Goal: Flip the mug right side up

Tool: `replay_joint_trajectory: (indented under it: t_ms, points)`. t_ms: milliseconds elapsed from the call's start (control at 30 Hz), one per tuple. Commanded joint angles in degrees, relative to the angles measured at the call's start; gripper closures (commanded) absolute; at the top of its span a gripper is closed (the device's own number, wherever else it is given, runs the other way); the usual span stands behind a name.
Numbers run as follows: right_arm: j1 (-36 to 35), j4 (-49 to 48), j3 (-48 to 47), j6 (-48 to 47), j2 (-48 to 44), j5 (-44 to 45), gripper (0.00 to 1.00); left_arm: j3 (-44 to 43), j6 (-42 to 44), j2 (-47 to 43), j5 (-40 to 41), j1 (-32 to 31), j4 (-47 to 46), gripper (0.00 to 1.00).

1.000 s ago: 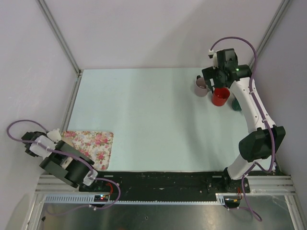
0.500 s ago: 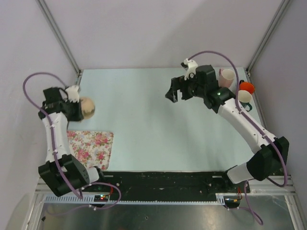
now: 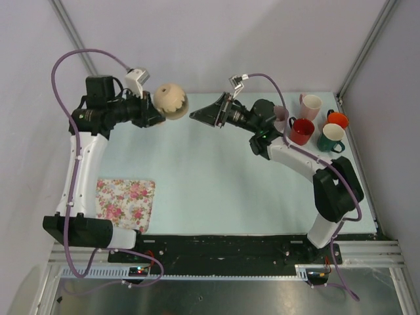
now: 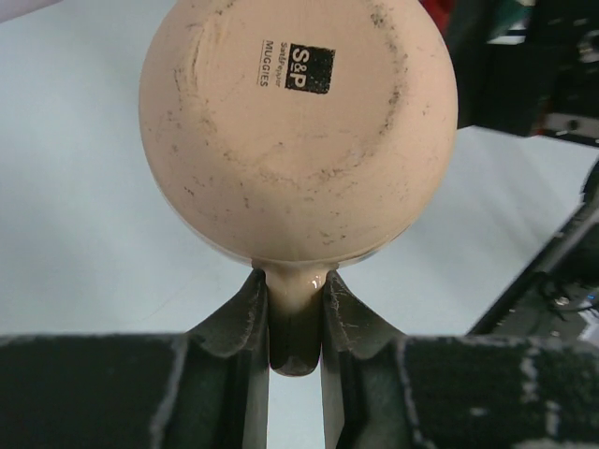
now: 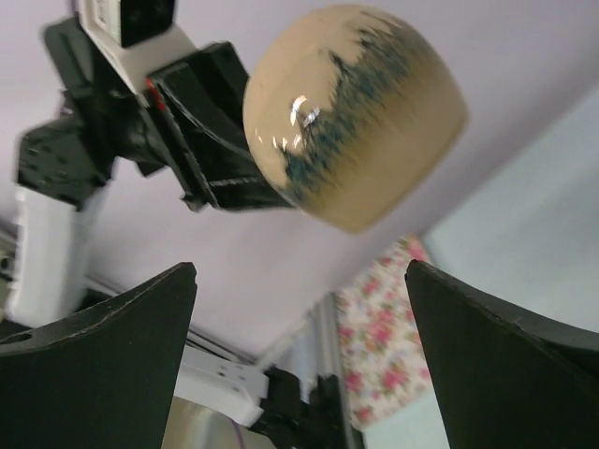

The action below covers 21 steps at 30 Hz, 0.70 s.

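Note:
A round beige mug hangs in the air over the back of the table, tipped on its side. My left gripper is shut on its handle. In the left wrist view the mug's base with a black label faces the camera, and the handle sits pinched between the fingers. My right gripper is open and empty, just right of the mug and pointing at it. In the right wrist view the mug shows blue streaks, above and between the spread fingers.
Several mugs stand at the back right: pink, red, white, orange and green. A floral mat lies at the near left and shows in the right wrist view.
My left arm has carried the beige mug from the near left up and right to the back middle. My right gripper has swung left to face the mug.

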State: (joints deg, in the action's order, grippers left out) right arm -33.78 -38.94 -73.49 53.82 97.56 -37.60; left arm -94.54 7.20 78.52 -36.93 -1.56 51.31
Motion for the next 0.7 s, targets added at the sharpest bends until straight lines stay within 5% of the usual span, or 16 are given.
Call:
replay_joint_trajectory:
  t_ms: [0,333,467,533,667]
  points:
    - [-0.82,-22.71,-1.51,16.76,3.55,-0.11,0.01,-6.59,-6.27,0.74,-9.1,-3.3,-3.35,1.0]
    - [-2.11,-35.11,-2.38,24.47,4.41,4.89,0.02,-8.7,-11.76,2.56,-15.94,-6.66,-5.28,1.0]
    - [-2.07,-36.54,-3.3,23.55,2.7,5.62,0.15,-6.13,-12.24,2.3,-16.77,-7.47,-5.98,1.0]
    - [-2.32,-36.33,-3.78,23.33,2.01,5.94,0.29,-5.16,-12.66,2.42,-16.44,-7.88,-6.29,1.0]
    - [-2.08,-32.5,-4.53,22.87,1.29,5.72,0.89,-3.81,-11.75,2.72,-15.19,-9.59,-6.56,0.98]
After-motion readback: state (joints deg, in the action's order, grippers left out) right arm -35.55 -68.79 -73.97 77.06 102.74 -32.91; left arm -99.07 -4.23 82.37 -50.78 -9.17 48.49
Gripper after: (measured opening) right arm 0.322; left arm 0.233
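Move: The beige mug, bottom up and still pinched by its handle, sits some 5 cm ahead, 5 cm to the right of and a little above my left hand. The waiting right gripper is roughly 17 cm right of that hand, 1 cm farther out and 3 cm lower. From my open right hand the mug is about 12 cm left, 4 cm ahead and 5 cm up; well below, the grey mug stands around 26 cm ahead and 29 cm right, the red mug 18 cm ahead and 38 cm right. I bring the mug to my right hand: my left hand, keeping its pinch on the handle, goes about 8 cm right, rising and drawing back slightly while its wrist turns some 20 degrees. My right hand lifts about 7 cm, eases back a little and rolls its left-pointing fingers about 20 degrees upward, then closes them around the mug's rim from the right. ##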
